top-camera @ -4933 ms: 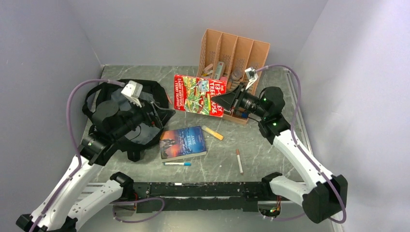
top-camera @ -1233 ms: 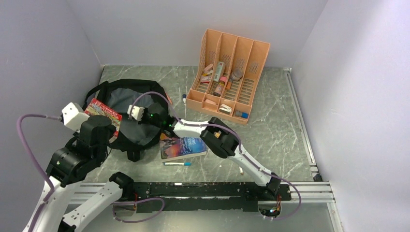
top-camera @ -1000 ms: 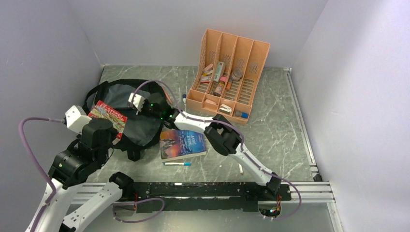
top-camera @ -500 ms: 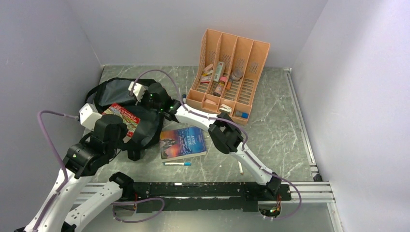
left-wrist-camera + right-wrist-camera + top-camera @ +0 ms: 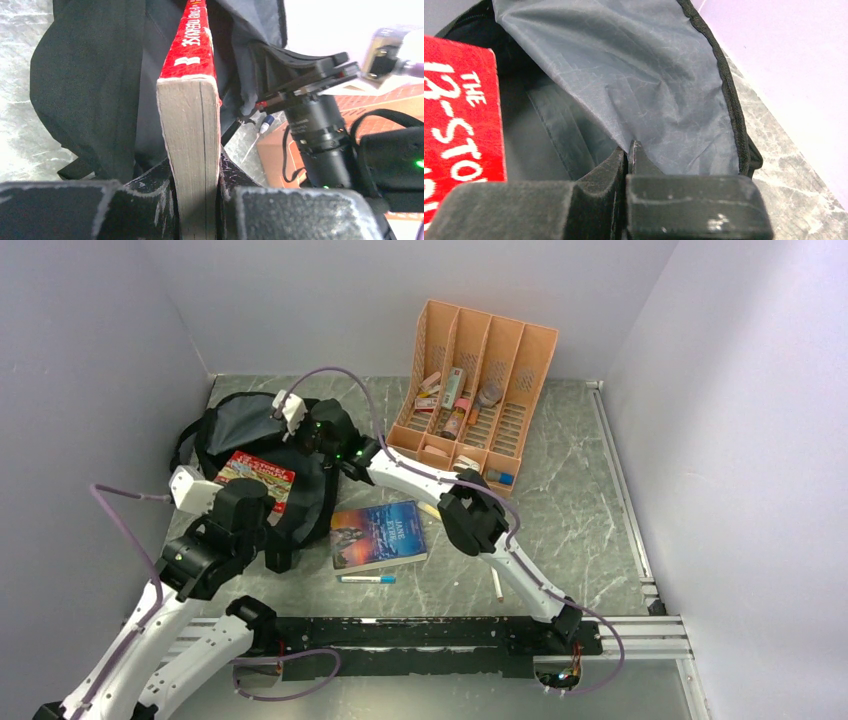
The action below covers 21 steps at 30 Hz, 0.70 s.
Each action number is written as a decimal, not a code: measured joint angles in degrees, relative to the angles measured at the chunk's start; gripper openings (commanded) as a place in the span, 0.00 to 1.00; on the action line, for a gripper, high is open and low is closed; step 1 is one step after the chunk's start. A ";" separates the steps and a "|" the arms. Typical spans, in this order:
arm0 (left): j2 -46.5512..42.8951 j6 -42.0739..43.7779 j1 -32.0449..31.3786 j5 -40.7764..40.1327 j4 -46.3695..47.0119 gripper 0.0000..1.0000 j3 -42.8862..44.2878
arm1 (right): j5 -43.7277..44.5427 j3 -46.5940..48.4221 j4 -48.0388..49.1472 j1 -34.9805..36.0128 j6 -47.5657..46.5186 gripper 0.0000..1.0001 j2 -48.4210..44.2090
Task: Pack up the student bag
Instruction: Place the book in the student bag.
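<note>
The student bag (image 5: 300, 502), black with grey lining, lies at the left of the table with its mouth open. My right gripper (image 5: 300, 426) is shut on the edge of the bag's grey-lined flap (image 5: 634, 75) and holds it up, jaws pinched together (image 5: 628, 150). My left gripper (image 5: 196, 170) is shut on a thick red book (image 5: 192, 100), clamped at its page edge. The red book (image 5: 256, 472) hangs over the bag's opening, and a corner of it (image 5: 459, 110) shows in the right wrist view next to the dark interior.
An orange slotted organizer (image 5: 475, 390) with small items stands at the back. A blue-covered book (image 5: 380, 535), a blue pen (image 5: 367, 579) and a thin stick (image 5: 496, 585) lie on the marble table in front of the bag. The right arm (image 5: 320, 130) reaches across, close to the left gripper.
The left gripper has carried the red book over the bag's opening. The right gripper has drawn the flap up and toward the back.
</note>
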 measured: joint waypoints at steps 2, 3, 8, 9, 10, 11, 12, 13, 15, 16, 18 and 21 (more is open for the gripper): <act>-0.50 -1.14 0.00 -0.76 2.05 0.05 -2.32 | 0.04 -0.04 0.00 -0.02 0.85 0.00 -0.57; -0.63 -1.75 0.00 -1.22 3.21 0.05 -3.30 | 0.04 -0.07 -0.02 -0.02 1.14 0.00 -0.92; -0.42 -2.51 0.00 -3.19 10.38 0.05 -6.75 | 0.04 -0.63 0.11 -0.09 2.03 0.00 -3.19; -0.24 -2.36 0.00 -3.45 12.76 0.05 -7.78 | -0.02 -1.09 0.20 -0.09 2.21 0.00 -3.80; -0.07 -2.36 0.00 -3.52 14.47 0.05 -8.63 | -0.02 -1.46 0.35 -0.09 2.34 0.00 -4.37; 0.20 -2.27 0.00 -3.56 16.59 0.05 -9.70 | -0.04 -1.86 0.48 -0.09 2.45 0.00 -4.83; 0.50 -2.14 0.00 -3.58 18.62 0.05 -10.75 | -0.07 -2.08 0.46 -0.11 2.49 0.00 -5.20; 0.87 -2.01 0.00 -3.61 20.61 0.05 -11.72 | -0.11 -2.56 0.63 -0.11 2.51 0.00 -5.62; 1.92 -1.60 0.00 -3.76 24.44 0.05 -13.40 | -0.22 -3.63 0.90 -0.09 2.51 0.00 -6.49; 2.73 -1.18 0.02 -3.85 26.60 0.05 -14.29 | -0.20 -3.98 0.90 -0.09 2.51 0.00 -6.73; 4.46 -0.09 0.07 -4.31 30.67 0.05 -15.56 | -0.09 -4.24 0.92 -0.09 2.49 0.00 -6.86; 6.78 1.66 0.96 -4.59 36.30 0.05 -16.85 | 1.16 -4.35 0.81 -0.11 2.58 0.00 -6.86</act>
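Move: The left hand already holds the red book; the mouth of the student bag lies about 13 cm ahead of it, roughly level sideways and some 12 cm below. The lifted flap's edge, in the right fingers, is about 15 cm ahead, 4 cm right and 4 cm lower; the blue book lies about 22 cm right, 1 cm ahead and 22 cm down. From the right hand, the mouth is some 6 cm back, 5 cm left and 5 cm below. Still gripping the red book by its near end, the left hand pushes its far end forward into the bag's mouth, under the flap, travelling about 7 cm forward and 3 cm down while the fingers tilt up some 10 degrees. The right hand keeps its pinch on the flap and lifts it about 5 cm, then holds it there. ##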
